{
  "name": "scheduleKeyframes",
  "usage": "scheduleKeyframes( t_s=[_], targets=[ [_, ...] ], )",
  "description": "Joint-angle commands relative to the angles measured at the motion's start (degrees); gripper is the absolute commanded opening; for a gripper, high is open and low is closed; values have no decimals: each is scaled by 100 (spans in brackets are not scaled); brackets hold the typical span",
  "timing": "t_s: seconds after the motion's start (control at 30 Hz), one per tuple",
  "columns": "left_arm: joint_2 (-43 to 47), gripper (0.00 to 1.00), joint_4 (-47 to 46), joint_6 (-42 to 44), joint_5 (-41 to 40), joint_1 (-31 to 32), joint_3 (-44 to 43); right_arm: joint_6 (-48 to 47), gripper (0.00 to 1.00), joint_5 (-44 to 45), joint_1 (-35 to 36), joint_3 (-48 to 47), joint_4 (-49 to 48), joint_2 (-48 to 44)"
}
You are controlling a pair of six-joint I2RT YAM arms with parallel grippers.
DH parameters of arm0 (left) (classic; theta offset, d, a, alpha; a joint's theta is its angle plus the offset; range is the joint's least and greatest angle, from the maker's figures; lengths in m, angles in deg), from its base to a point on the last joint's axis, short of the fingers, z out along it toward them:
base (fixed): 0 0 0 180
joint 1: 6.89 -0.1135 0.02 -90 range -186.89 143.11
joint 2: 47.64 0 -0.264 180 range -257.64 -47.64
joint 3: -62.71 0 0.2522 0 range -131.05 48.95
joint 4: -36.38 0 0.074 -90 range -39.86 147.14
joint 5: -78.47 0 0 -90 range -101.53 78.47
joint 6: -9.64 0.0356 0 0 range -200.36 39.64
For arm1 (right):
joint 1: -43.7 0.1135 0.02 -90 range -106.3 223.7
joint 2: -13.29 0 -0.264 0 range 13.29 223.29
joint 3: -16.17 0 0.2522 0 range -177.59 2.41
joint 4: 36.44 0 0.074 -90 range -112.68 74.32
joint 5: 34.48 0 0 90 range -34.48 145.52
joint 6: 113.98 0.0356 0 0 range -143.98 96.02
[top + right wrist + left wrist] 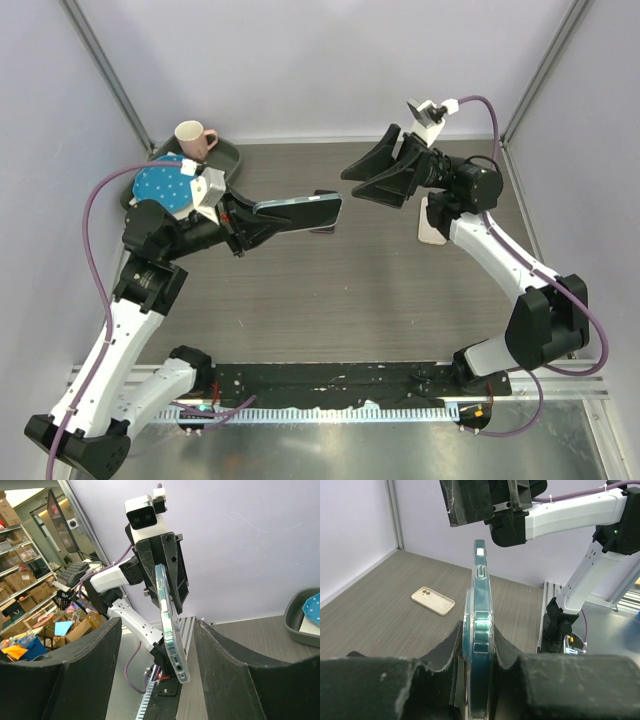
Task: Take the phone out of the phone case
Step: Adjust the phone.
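Note:
A teal phone in a clear phone case [298, 208] hangs edge-up above the middle of the table. My left gripper [247, 217] is shut on its left end; in the left wrist view the fingers [447, 645] press both flat faces of the cased phone [481, 605]. My right gripper [352, 184] is open, level with the phone's free right end and just clear of it. In the right wrist view the phone [167, 620] stands between the spread fingers [100, 650] with a gap on each side.
A beige phone-shaped item [432, 222] lies flat on the table by the right arm, also seen in the left wrist view [433, 601]. A dark tray [232, 158] at the back left holds a pink mug [194, 139] and a blue dotted disc [165, 186].

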Motion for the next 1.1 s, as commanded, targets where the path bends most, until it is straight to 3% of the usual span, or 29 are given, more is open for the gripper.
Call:
scheduleKeyframes(
  t_s=[0.0, 0.27, 0.77, 1.07],
  targets=[
    [108, 0, -582, -68, 60, 8, -278, 175, 65, 50, -39, -219, -1963, 73],
    [81, 0, -582, -103, 34, -27, -348, 131, 58, -29, 470, -16, -1999, 398],
    [195, 0, -626, -77, 95, -80, -173, 789, 4, 489, 656, -78, -1990, 372],
    [178, 0, -442, 433, 288, -80, 407, 879, 1, 165, 1025, -43, -1981, -128]
  ],
)
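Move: The cased phone, held by its left end in the left hand, has its middle about 9 cm to the right hand's left, 2 cm back and 4 cm below; its free end is much nearer. From the left hand that middle is some 6 cm right, 2 cm ahead and 1 cm up. On the table, some 45 cm below the right hand, a black phone lies about 33 cm ahead and 4 cm left, and a cream case about 31 cm ahead and 25 cm right. The phone's free right end is met by the open right gripper, which comes left and down about 5 cm over it, closes and pinches it, then eases back some 2 cm and slightly up with the grip kept. Its wrist turns about 10 degrees on the way, partly counter-clockwise. The left hand keeps its hold on the other end, nearly still. ##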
